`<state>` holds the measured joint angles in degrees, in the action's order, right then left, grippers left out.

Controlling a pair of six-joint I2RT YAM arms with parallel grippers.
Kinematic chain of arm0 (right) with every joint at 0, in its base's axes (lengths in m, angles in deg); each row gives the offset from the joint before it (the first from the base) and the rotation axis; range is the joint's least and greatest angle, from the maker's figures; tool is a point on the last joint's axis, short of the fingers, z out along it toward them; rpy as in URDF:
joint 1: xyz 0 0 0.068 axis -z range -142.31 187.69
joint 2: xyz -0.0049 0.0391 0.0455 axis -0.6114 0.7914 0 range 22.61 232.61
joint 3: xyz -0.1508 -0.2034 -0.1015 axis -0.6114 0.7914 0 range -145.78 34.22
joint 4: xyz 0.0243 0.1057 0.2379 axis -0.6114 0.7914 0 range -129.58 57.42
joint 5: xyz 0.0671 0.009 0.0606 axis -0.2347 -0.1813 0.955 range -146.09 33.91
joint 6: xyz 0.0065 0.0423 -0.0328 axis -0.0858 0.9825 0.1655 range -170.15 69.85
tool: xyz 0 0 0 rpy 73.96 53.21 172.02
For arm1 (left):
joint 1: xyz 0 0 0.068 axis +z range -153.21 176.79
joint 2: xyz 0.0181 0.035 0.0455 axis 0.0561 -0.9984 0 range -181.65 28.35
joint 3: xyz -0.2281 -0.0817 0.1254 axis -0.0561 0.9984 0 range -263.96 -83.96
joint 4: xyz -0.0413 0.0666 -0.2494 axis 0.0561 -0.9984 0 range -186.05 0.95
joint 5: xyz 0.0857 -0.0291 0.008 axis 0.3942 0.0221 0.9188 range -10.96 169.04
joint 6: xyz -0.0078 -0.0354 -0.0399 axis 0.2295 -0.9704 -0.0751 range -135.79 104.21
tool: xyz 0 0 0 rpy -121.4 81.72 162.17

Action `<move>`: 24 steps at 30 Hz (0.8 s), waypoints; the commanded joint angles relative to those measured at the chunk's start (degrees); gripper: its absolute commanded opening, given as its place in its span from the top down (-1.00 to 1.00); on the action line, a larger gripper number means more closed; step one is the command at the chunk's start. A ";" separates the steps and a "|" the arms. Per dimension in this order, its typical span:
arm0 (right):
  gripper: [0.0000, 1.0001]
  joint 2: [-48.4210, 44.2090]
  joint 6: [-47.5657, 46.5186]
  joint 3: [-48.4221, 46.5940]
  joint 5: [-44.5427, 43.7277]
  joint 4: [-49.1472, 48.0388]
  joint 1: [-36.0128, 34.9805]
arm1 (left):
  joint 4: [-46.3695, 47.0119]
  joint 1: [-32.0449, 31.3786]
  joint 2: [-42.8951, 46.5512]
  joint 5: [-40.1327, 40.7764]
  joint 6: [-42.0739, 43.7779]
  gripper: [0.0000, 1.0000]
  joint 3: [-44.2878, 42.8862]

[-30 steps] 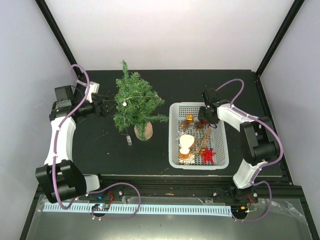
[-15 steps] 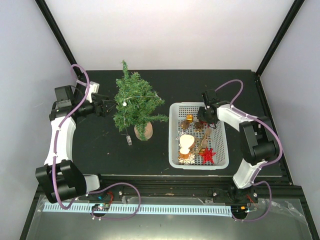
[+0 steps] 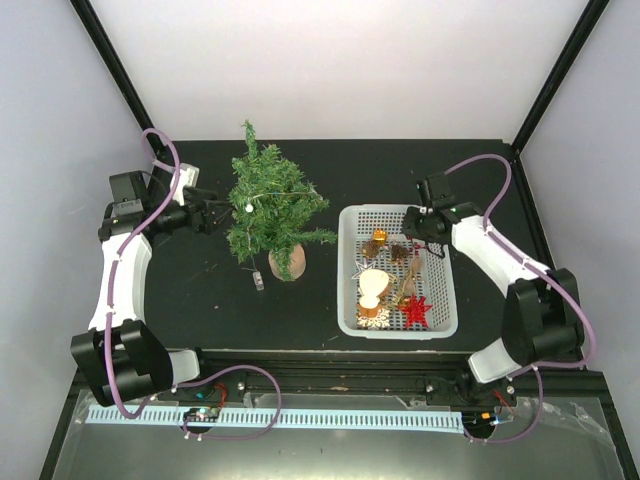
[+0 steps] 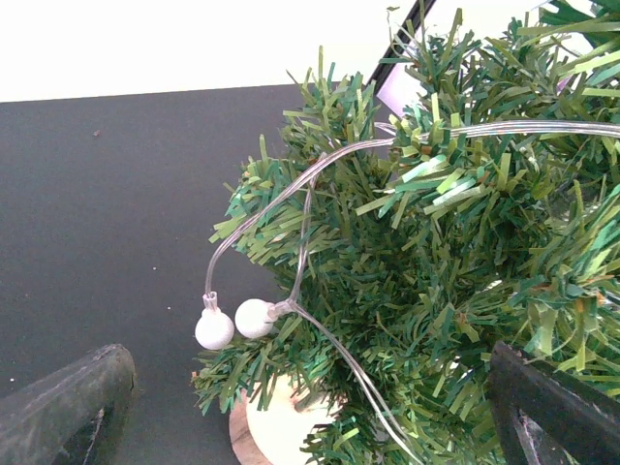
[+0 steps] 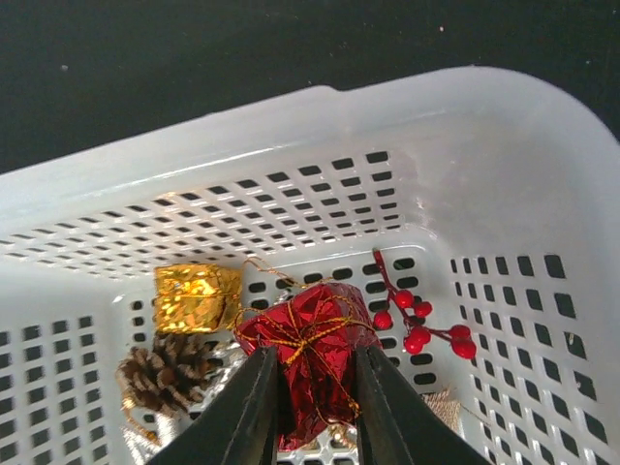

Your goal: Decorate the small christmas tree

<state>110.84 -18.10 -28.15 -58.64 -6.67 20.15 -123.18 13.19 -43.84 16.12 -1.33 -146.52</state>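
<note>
The small christmas tree (image 3: pixel 270 205) stands left of centre on its round wooden base (image 3: pixel 287 263), with a clear string of white bulb lights (image 4: pixel 235 320) draped over its branches. My left gripper (image 3: pixel 213 215) is open at the tree's left side, the branches just beyond its fingertips (image 4: pixel 68 407). My right gripper (image 3: pixel 412 230) is inside the white basket (image 3: pixel 447 300), at its far end. It is shut on a red foil gift box (image 5: pixel 308 334) tied with gold thread, which is pinched between both fingers (image 5: pixel 250 407).
In the basket (image 5: pixel 291 126) lie a gold foil box (image 5: pixel 197 296), a pine cone (image 5: pixel 170 373), a red berry sprig (image 5: pixel 418 325), a red star (image 3: pixel 415 310) and a cream ornament (image 3: pixel 373 285). A small clear piece (image 3: pixel 258 283) lies on the mat by the tree's base.
My right gripper's jaws have closed on the red gift box, and the right arm's elbow has swung out to the right. The left arm and the tree have not moved.
</note>
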 commanded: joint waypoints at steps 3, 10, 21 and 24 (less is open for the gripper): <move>0.56 -5.67 -1.18 -4.67 1.88 4.48 -2.99 | -0.61 -0.17 -0.51 1.61 2.17 -0.98 -2.49; 0.56 -10.60 -0.38 -14.22 3.42 8.34 -10.27 | -1.56 0.62 -2.76 2.52 2.45 -0.98 -4.16; 0.54 -8.42 0.75 -28.56 4.98 8.91 -21.03 | -0.34 0.76 -2.77 2.01 1.39 -0.98 -2.66; 0.53 -7.34 1.68 -30.43 8.10 6.89 -21.26 | -0.27 0.78 -2.79 1.61 1.30 -0.98 -2.33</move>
<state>101.96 -17.88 -55.77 -54.37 1.98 -0.59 -123.75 13.60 -46.57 18.62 0.07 -148.38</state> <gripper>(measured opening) 0.231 0.989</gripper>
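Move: Right of the tree, the right hand already holds the red gift just above the far end of the basket; the tree's middle stands about 25 cm to its left, some 4 cm nearer the base and 11 cm higher. The gold box lies about 6 cm left, 1 cm ahead and 6 cm below, the red berries 3 cm right, level, 7 cm below. From the left hand, the tree's middle is about 11 cm right, 1 cm back and 5 cm lower. Lifting the red gift clear of the basket, the right hand climbs about 24 cm and swings some 15 cm left towards the tree, easing back about 5 cm as it goes. The wrist tips up from pointing steeply down, rolls its left side up and turns counter-clockwise, roughly 20 degrees each, while the fingers keep their pinch on the gift. ##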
